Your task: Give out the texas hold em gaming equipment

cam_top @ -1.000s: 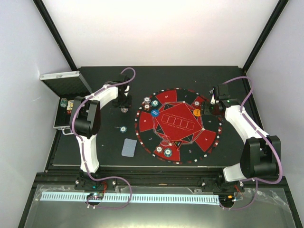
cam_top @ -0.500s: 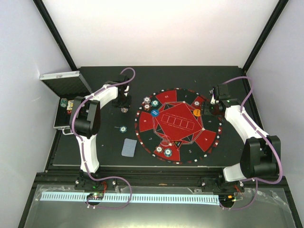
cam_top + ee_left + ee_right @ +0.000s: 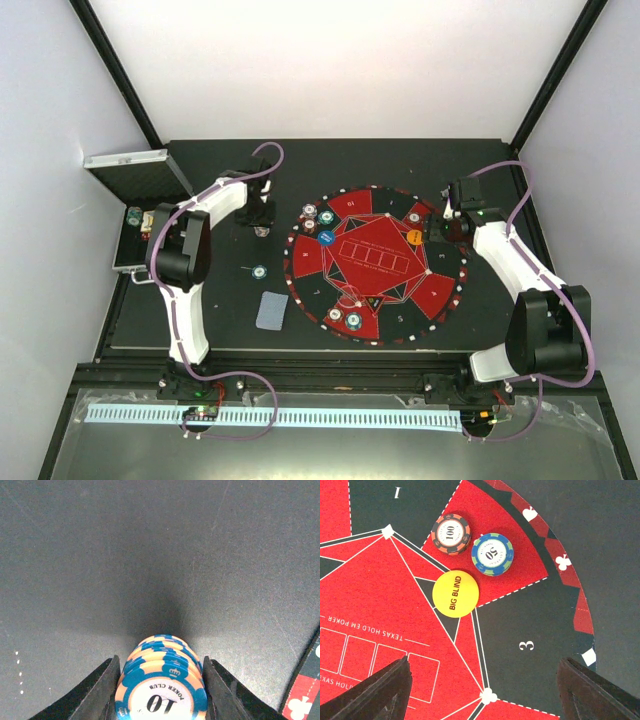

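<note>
My left gripper [image 3: 262,222] stands on the black tabletop left of the mat, shut on a stack of blue-and-cream "10" poker chips [image 3: 162,680]; both fingers [image 3: 102,685] press its sides. My right gripper [image 3: 485,695] hovers open over the mat's section 3 [image 3: 527,645] with nothing between its fingers. Ahead of it lie a "100" chip stack [image 3: 452,533], a "50" chip stack [image 3: 492,554] and a yellow BIG BLIND disc [image 3: 456,593]. More chip stacks [image 3: 318,217] and a blue disc [image 3: 325,238] sit at the mat's upper left, and two stacks [image 3: 344,318] at its near edge.
The round red-and-black mat [image 3: 390,290] fills the table's middle. A lone chip [image 3: 259,271] and grey-blue playing cards [image 3: 271,310] lie left of it. The open silver case [image 3: 135,235] holding chips sits at the far left edge.
The left gripper's jaws have closed onto the chip stack. Neither arm has visibly shifted, and the right gripper stays open.
</note>
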Tool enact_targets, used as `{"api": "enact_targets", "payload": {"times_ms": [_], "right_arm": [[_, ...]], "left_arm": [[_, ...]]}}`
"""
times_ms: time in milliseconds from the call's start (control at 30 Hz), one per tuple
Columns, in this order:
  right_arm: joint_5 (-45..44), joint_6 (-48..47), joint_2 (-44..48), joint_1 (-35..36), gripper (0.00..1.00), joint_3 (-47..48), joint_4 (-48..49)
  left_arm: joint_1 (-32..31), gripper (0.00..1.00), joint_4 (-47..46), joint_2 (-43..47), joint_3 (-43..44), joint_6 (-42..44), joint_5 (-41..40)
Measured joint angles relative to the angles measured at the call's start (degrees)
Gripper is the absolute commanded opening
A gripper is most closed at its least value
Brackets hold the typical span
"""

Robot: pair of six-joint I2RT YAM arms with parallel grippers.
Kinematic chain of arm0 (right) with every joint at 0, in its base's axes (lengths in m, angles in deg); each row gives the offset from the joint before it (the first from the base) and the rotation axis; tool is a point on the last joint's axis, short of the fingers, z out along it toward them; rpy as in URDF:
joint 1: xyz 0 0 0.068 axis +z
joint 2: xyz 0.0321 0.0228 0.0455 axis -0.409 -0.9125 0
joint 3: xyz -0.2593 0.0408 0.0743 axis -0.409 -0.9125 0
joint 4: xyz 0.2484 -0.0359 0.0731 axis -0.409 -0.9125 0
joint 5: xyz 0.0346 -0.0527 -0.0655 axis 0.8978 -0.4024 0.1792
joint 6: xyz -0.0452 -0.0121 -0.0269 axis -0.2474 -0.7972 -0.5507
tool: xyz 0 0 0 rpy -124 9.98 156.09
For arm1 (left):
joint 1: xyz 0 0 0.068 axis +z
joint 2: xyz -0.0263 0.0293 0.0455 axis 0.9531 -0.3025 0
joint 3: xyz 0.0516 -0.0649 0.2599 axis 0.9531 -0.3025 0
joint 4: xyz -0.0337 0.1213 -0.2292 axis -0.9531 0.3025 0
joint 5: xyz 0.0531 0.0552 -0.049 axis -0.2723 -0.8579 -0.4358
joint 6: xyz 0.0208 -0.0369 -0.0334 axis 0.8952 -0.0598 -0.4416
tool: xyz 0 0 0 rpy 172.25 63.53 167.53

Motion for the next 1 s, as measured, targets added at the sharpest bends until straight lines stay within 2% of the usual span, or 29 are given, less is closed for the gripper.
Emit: {"api": "enact_targets", "payload": {"times_ms": [300,433,700,833,1000], "right_arm": [[0.0,0.0,0.0,0.0,0.80,0.0,0.0],[-0.1,0.0,0.0,0.0,0.80,0.0,-0.1],[-1.9,0.6,2.7,0.0,0.80,0.0,0.0],[-3.3,1.4,5.6,0.0,0.80,-0.2,0.2],[-4.2,1.8,9.2,0.0,0.81,-1.1,0.4]], "left_arm": [[-0.7,0.36,1.5,4.9,0.0,-0.4,0.8],[-3.5,0.36,1.4,8.6,-0.9,-1.4,1.5],[-20.3,0.36,1.7,8.0,1.5,-4.6,4.3],[-27.8,0.35,2.3,1.9,9.9,-5.6,5.9],[-32.1,0.35,2.9,-7.3,19.2,-5.9,6.2]]}}
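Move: The left gripper already grips the blue-and-orange 10 chip at table height; the row of card boxes in the mat's red centre lies about 33 cm to its right and 9 cm back. The blue button is some 18 cm right and 3 cm back, three dealt chips about 15 cm right and 3 cm ahead, and the BIG BLIND button roughly 42 cm right and 3 cm back. From the right gripper, the card boxes lie about 12 cm left, 1 cm back and 10 cm below. Bring the left gripper up about 6 cm with the 10 chip still pinched, then sweep it fast some 29 cm to the right and a little back, towards the card boxes, turning about 30 degrees clockwise and starting to sink at the end. Late on, raise the empty, open right gripper about 5 cm, tilting its fingers slightly forward. ##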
